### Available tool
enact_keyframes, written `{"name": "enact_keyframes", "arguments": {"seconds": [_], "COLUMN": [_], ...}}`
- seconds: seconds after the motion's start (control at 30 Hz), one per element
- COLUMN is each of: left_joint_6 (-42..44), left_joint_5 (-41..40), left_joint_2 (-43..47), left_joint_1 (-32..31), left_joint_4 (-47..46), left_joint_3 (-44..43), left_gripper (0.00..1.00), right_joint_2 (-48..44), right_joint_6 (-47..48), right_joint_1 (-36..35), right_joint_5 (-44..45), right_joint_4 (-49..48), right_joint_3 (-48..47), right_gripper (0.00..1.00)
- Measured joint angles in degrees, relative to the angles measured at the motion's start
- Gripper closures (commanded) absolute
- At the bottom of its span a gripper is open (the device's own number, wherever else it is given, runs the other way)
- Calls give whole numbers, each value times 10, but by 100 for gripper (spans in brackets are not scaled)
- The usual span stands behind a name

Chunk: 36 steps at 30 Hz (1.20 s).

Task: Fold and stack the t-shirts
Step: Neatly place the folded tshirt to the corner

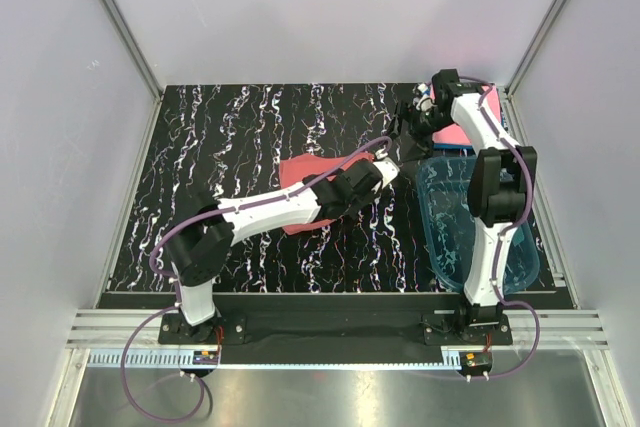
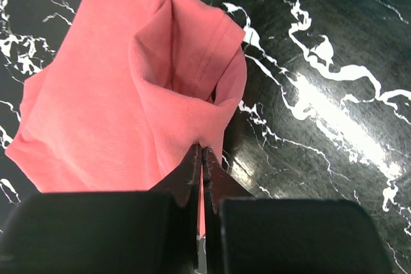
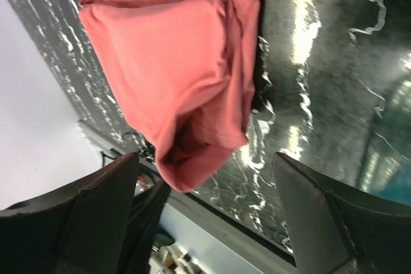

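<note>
A salmon t-shirt (image 1: 300, 179) lies bunched at the middle of the black marbled table (image 1: 250, 127), partly under my left arm. My left gripper (image 1: 386, 171) is shut on the edge of this salmon t-shirt (image 2: 128, 81); in the left wrist view the cloth is pinched between the closed fingertips (image 2: 194, 158). My right gripper (image 1: 406, 127) hovers just behind it, open and holding nothing. In the right wrist view the salmon t-shirt (image 3: 173, 62) hangs ahead of the open right gripper (image 3: 204, 165), a sleeve opening towards the camera. A lighter pink t-shirt (image 1: 458, 134) lies at the back right, partly hidden by the right arm.
A clear blue plastic tub (image 1: 470, 232) stands at the right side of the table, beside the right arm's base. White walls and aluminium frame rails (image 1: 125, 37) close in the table on three sides.
</note>
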<state>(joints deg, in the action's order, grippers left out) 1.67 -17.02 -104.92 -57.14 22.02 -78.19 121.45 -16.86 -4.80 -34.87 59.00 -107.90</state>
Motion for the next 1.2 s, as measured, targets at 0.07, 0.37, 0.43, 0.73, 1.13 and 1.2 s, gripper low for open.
{"name": "enact_keyframes", "arguments": {"seconds": [0.07, 0.37, 0.43, 0.73, 1.13, 1.2], "left_joint_6": [0, -2, -2, -1, 0, 1], "left_joint_5": [5, 17, 18, 18, 18, 18], "left_joint_2": [0, 1, 2, 12, 20, 23], "left_joint_1": [3, 24, 28, 33, 36, 36], "left_joint_4": [6, 14, 20, 31, 41, 42], "left_joint_3": [-1, -6, -12, -43, -44, -44], "left_gripper": [100, 100, 100, 100, 100, 100], "right_joint_2": [17, 78, 86, 116, 137, 138], "right_joint_6": [-11, -25, -26, -27, -68, -75], "right_joint_1": [-4, -39, -42, -41, -43, -45], "right_joint_5": [-17, -43, -49, -53, -85, -90], "right_joint_4": [-5, -11, -14, -25, -87, -95], "right_joint_3": [-7, -9, -9, -9, 7, 8], "right_gripper": [7, 7, 7, 8, 10, 12]}}
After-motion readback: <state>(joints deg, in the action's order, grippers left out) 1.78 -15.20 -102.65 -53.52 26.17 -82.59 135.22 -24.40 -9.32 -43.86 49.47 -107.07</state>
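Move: Left of the right hand by some 7 cm, 3 cm nearer the base and 9 cm lower, is the far right corner of the folded tshirt. The pink stack is about 7 cm ahead of and 11 cm right of that hand; the blue bin's middle is 16 cm back, 14 cm right. From the left hand, already pinching the tshirt's right edge above the table, the corner lies 10 cm ahead, 1 cm right and 7 cm below. Sinking about 8 cm and shifting some 6 cm left, the right hand brings its wide-open fingers down around the tshirt's far right part, tipping roughly 10 degrees on the way; they don't close yet. The left hand keeps its pinch on the edge, easing about 2 cm forward and then lifting 3 to 4 cm. ##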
